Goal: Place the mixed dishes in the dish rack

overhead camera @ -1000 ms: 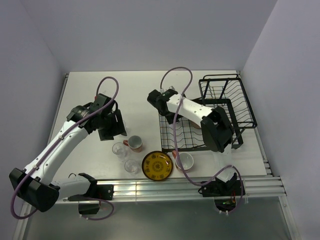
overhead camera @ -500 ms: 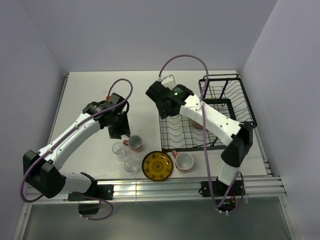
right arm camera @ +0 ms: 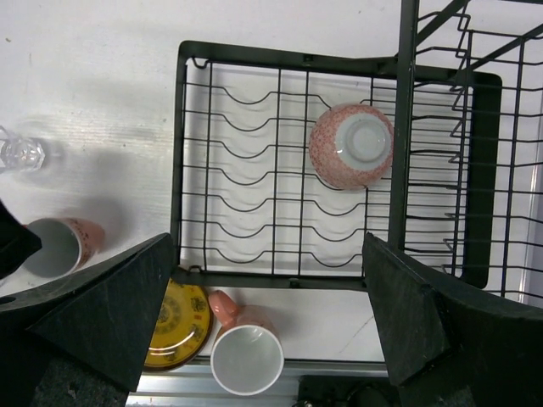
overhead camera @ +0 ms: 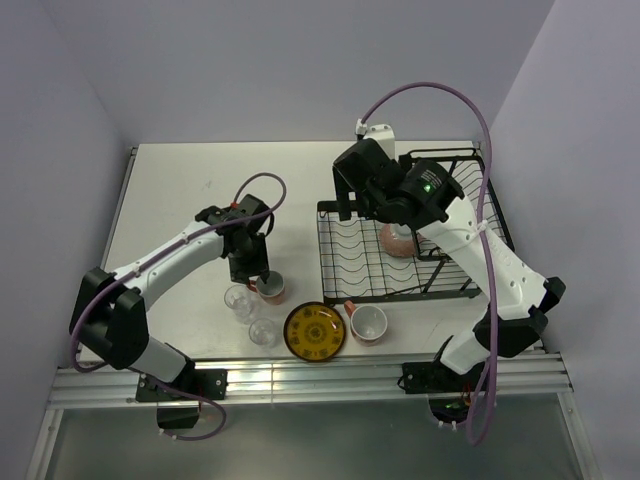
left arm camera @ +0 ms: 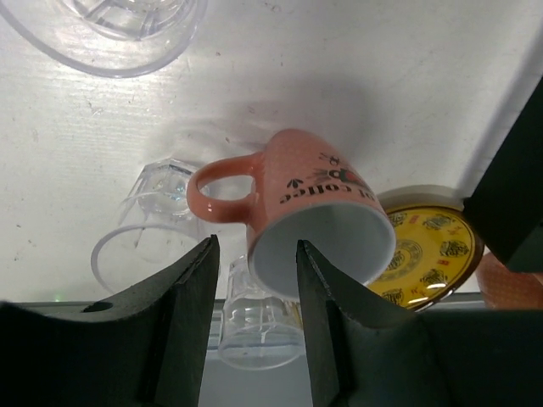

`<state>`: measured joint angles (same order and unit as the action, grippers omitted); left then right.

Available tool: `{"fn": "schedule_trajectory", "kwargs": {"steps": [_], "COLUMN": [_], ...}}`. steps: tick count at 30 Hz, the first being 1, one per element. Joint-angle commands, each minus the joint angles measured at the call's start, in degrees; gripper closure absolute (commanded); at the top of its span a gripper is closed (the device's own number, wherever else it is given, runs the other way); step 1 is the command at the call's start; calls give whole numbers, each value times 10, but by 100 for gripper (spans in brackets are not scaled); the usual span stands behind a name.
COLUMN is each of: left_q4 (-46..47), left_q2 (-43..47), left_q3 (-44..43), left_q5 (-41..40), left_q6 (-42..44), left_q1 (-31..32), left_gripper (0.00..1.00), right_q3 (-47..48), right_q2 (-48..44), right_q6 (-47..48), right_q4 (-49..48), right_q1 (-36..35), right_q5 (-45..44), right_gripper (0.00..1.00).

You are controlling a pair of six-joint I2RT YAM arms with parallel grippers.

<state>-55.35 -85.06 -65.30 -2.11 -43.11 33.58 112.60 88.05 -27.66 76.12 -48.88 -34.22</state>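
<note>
My left gripper (overhead camera: 254,270) (left arm camera: 254,284) is open and low over a salmon-pink mug (overhead camera: 270,288) (left arm camera: 318,220). Its fingers straddle the mug's rim on the handle side without closing. Two clear glasses (overhead camera: 240,300) (overhead camera: 263,332) stand beside the mug; a third (left arm camera: 110,34) shows in the left wrist view. The yellow plate (overhead camera: 315,331) and the second mug (overhead camera: 367,323) (right arm camera: 246,358) sit in front of the black dish rack (overhead camera: 340,262) (right arm camera: 181,170). The pink bowl (overhead camera: 398,240) (right arm camera: 352,144) lies upside down in the rack's low tray. My right gripper (overhead camera: 343,200) (right arm camera: 267,280) is open and empty, high above the tray.
The taller wire basket section (overhead camera: 455,190) stands at the rack's far right. A metal rail (overhead camera: 300,380) runs along the table's near edge just in front of the plate and the mug. Walls close in on the left, back and right.
My left gripper has moved right and down onto the mug by the glasses. My right arm has swung up, from low over the rack's left side to high above it.
</note>
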Motion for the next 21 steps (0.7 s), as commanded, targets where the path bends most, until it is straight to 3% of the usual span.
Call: {"fn": "schedule_trajectory", "kwargs": {"steps": [1,9,13,18,21], "left_q4": [27,63,62,63,59], "left_q2": [-11,-45,-56,-55,-52], "left_q3": [2,11,11,14,11], "left_q5": [-17,-20,-20,-21,-26], "left_q6": [15,27,29,28,28], "left_q1": [4,6,6,9,11], "left_gripper": [53,58,71,80,94], "right_q3": [3,6,-1,-14,-15], "right_q2": [-16,-27,-33,-42,-43], "right_q6": [-4,-1,-1,-5,-7], "right_q4": [21,18,16,12,12], "right_q1": [-2,-1,2,5,5], "right_q5": [6,17,19,16,16], "right_gripper": [1,1,1,1,1]}}
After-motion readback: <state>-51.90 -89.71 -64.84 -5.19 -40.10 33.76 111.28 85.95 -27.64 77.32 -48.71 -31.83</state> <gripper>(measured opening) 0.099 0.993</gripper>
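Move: The pink mug aimed at has its middle about 4 cm to the right of the left hand, level with it fore and aft, and some 6 cm lower. One glass stands about 4 cm left and 3 cm back of the hand, another about 2 cm left and 9 cm back. The yellow plate lies roughly 14 cm right and 9 cm back. From the right hand the pink mug is some 27 cm left, 5 cm back and 29 cm below. The pink mug's left wall, right beside the handle, is taken between the left hand's fingers: the hand sinks about 2.5 cm and eases some 1.5 cm forward, so that one finger goes inside the mug and the other stays outside. Near the bottom of this the half-open fingers close and pinch the wall, the hand tilting only slightly. ##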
